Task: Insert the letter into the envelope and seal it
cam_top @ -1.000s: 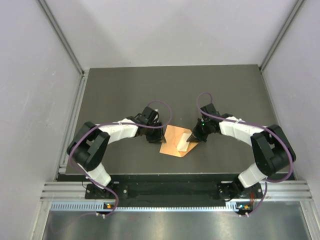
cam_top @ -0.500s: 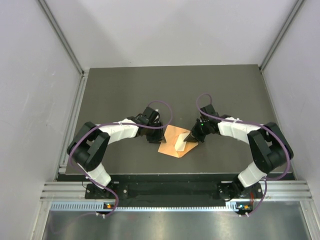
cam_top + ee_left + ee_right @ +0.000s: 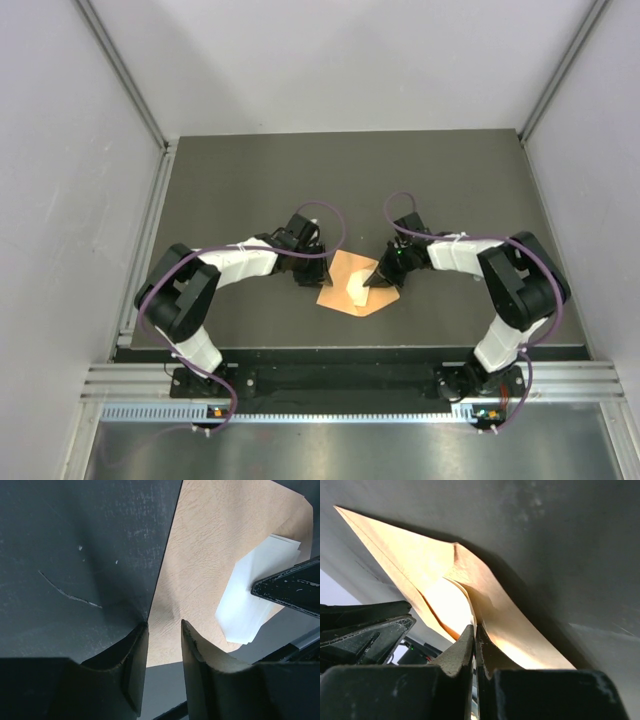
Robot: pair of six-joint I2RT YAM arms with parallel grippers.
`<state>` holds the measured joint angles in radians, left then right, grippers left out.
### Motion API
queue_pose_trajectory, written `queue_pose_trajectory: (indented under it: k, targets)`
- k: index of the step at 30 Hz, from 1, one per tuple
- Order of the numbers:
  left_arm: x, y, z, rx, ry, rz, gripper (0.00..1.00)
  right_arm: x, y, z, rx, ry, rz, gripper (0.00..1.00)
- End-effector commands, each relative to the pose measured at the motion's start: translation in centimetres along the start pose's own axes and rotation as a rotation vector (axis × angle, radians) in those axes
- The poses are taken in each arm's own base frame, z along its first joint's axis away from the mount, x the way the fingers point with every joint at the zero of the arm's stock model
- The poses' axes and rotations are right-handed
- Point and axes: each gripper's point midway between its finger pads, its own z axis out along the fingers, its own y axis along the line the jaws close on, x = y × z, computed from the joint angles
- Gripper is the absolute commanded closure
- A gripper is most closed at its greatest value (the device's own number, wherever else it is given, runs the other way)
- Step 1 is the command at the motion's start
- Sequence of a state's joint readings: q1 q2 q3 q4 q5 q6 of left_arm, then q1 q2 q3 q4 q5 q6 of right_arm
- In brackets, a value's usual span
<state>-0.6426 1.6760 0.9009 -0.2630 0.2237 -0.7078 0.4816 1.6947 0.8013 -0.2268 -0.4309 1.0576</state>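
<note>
The orange envelope (image 3: pixel 345 290) lies flat on the dark mat between both arms. The pale letter (image 3: pixel 359 289) slants across its right half. My right gripper (image 3: pixel 379 281) is shut on the letter's thin edge (image 3: pixel 473 614), and the envelope (image 3: pixel 515 622) curls up around it. My left gripper (image 3: pixel 309 277) rests at the envelope's left edge. In the left wrist view its jaws (image 3: pixel 164 630) stand apart over the envelope's (image 3: pixel 210 565) near corner, gripping nothing. The letter (image 3: pixel 252 597) and a right finger (image 3: pixel 292 585) show beyond.
The dark mat (image 3: pixel 250 180) is walled by white panels on three sides. A metal rail (image 3: pixel 340 380) runs along the near edge by the arm bases. A thin scratch (image 3: pixel 70 595) marks the mat left of the envelope.
My right gripper has moved left and lower with the letter, which now lies flatter over the envelope. The left arm has stayed in place.
</note>
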Motion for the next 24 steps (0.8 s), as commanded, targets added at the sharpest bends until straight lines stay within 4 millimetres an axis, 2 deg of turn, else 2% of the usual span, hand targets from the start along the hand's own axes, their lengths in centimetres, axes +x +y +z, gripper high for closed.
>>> queue_pose_trajectory:
  k: [1, 6, 9, 11, 15, 19, 20, 24]
  targets:
    - [0.9, 0.3, 0.5, -0.005, 0.028, -0.001, 0.62, -0.5, 1.9, 0.7, -0.045, -0.011, -0.065, 1.0]
    - [0.6, 0.4, 0.8, -0.02, 0.025, -0.009, 0.67, -0.5, 2.4, 0.7, -0.041, -0.005, -0.093, 1.0]
    - [0.1, 1.6, 0.9, -0.097, 0.005, -0.002, 0.74, -0.7, 2.5, 0.5, -0.029, -0.011, -0.118, 1.0]
    - [-0.2, 2.8, 0.9, -0.161, -0.009, 0.007, 0.76, -0.6, 2.2, 0.4, -0.01, -0.007, -0.138, 1.0]
    - [0.0, 3.8, 1.5, -0.208, 0.013, 0.04, 0.79, -1.2, 2.2, -0.2, 0.029, -0.021, -0.182, 1.0]
    - [0.4, 5.5, 2.0, -0.298, 0.044, 0.07, 0.84, -2.0, 0.8, -0.9, 0.129, -0.065, -0.229, 1.0]
    - [0.1, 6.1, 1.9, -0.334, 0.032, 0.076, 0.84, -2.0, -0.2, -1.3, 0.18, -0.065, -0.228, 1.0]
    - [0.3, 7.3, 2.0, -0.391, 0.047, 0.09, 0.85, -3.2, -1.4, -3.2, 0.281, -0.157, -0.242, 1.0]
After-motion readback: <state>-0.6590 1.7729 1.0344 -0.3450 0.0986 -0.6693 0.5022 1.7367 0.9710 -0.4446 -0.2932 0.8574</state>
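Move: The right hand keeps the partly inserted letter pinched in its shut fingers; the exposed middle of the letter is about 2 cm left and 1 cm back. The envelope pocket's middle lies some 5 cm left, level fore and aft, both about 1 cm below. From the left hand, whose fingertips straddle the pocket's left edge, the pocket's middle is about 5 cm right and 1 cm ahead, the letter 8 cm right and level, each some 2 cm lower. Still pinching the letter, the right hand eases about 1 cm left towards the pocket while moving forward, then swings back right over 2 cm, drawing letter and envelope along as its fingers tip more upright and turn slightly counter-clockwise. The left hand goes nearly 3 cm forward along the envelope's left edge, sinking slightly and closing most of its gap, and ends just outside the edge. ##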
